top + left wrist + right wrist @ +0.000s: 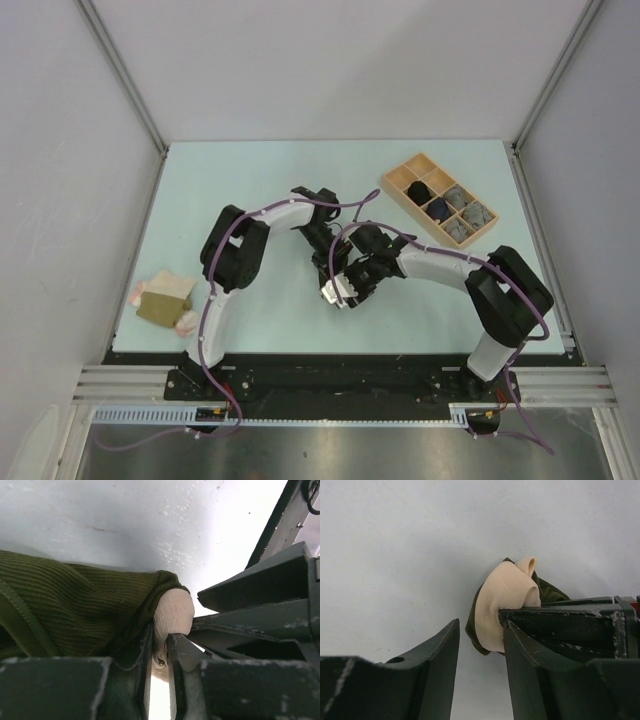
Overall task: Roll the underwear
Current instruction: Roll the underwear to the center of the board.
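One piece of underwear, dark olive green ribbed cloth with a pale beige inner part, lies bunched on the table at the middle. My left gripper is shut on its pale fold, and the green cloth spreads out to the left of the jaws. My right gripper stands open right beside it with nothing between its fingers. The pale roll sits just past that gripper's right fingertip. In the top view the two grippers meet over the cloth and hide most of it.
A light wooden tray with compartments stands at the back right and holds several dark rolled garments. A small pile of olive and pink-beige underwear lies near the table's left front edge. Metal frame rails run along the table's sides.
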`<state>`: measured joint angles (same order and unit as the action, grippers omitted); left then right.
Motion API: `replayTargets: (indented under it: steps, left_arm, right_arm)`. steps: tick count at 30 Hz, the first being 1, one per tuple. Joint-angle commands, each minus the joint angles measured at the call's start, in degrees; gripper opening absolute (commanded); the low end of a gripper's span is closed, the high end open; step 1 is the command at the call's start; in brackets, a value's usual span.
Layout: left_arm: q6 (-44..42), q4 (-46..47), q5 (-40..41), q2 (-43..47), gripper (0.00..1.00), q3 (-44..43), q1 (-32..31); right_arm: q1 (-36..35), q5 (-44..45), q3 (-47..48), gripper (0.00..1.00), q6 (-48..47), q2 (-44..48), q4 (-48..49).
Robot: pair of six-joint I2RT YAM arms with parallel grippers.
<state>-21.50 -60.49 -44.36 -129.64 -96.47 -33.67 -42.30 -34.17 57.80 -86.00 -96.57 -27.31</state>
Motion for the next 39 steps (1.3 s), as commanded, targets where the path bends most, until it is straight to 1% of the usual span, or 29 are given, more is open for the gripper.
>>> replayTargets:
  steps: [1,13,15,17,20,24,27,33,39]
  left_arm:
    - [-3.6,9.1,12.4,-3.4,0.20,0.7,1.1]
    - [-1.6,11.9,7.6,-0.6,0.29,0.9,2.1]
    - [-1.0,12.5,6.0,-0.2,0.32,1.2,2.6]
    - [-0.3,14.0,4.6,0.9,0.33,1.7,2.7]
    - [1.2,17.0,3.4,3.1,0.41,2.9,3.3]
    - [4.5,21.6,-0.8,6.4,0.45,5.1,4.8]
    - [6.4,24.7,-2.1,8.7,0.45,6.1,5.6]
    - [8.8,30.0,0.0,12.7,0.45,9.2,6.9]
    - [8.8,31.9,6.9,14.9,0.45,12.6,7.0]
  right_arm:
    - [-0.6,4.0,-1.2,0.45,-1.0,-2.5,2.3]
    - [-0.9,8.0,-2.2,0.43,-1.3,-4.9,2.6]
    - [-0.9,8.8,-2.3,0.43,-1.3,-5.3,2.7]
    - [-1.0,9.1,-2.4,0.43,-1.3,-5.6,2.8]
    - [-1.0,9.4,-2.3,0.42,-1.2,-6.0,2.6]
    - [-1.0,9.8,-2.4,0.42,-1.2,-6.3,2.4]
    - [-1.0,10.1,-2.4,0.42,-0.8,-6.6,2.5]
    - [-0.6,9.3,-2.4,0.42,0.7,-5.9,3.0]
    - [1.5,7.8,-2.3,0.42,2.6,-5.0,3.3]
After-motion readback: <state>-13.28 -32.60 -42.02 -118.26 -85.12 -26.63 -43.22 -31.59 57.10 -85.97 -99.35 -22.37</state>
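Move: Shut on the beige rolled end, the left hand has the underwear's middle about 3 cm ahead, 1 cm to its right and 1 cm below. From the right hand, that middle lies some 4 cm ahead, 3 cm to the left and 3 cm lower. The pile of cloths is roughly 37 cm to the left of the left hand and 4 cm nearer the base; the divided box stands about 20 cm ahead and 27 cm to its right. Letting go of the beige roll comes first: the left fingers ease open, then the hand pulls out forward about 8 cm and up some 3 cm, over the loose green part, its fingertips swinging forward. The right hand, already half open at the roll, sinks about 1.5 cm and stays low, its fingers astride the beige end and in touch with it. ##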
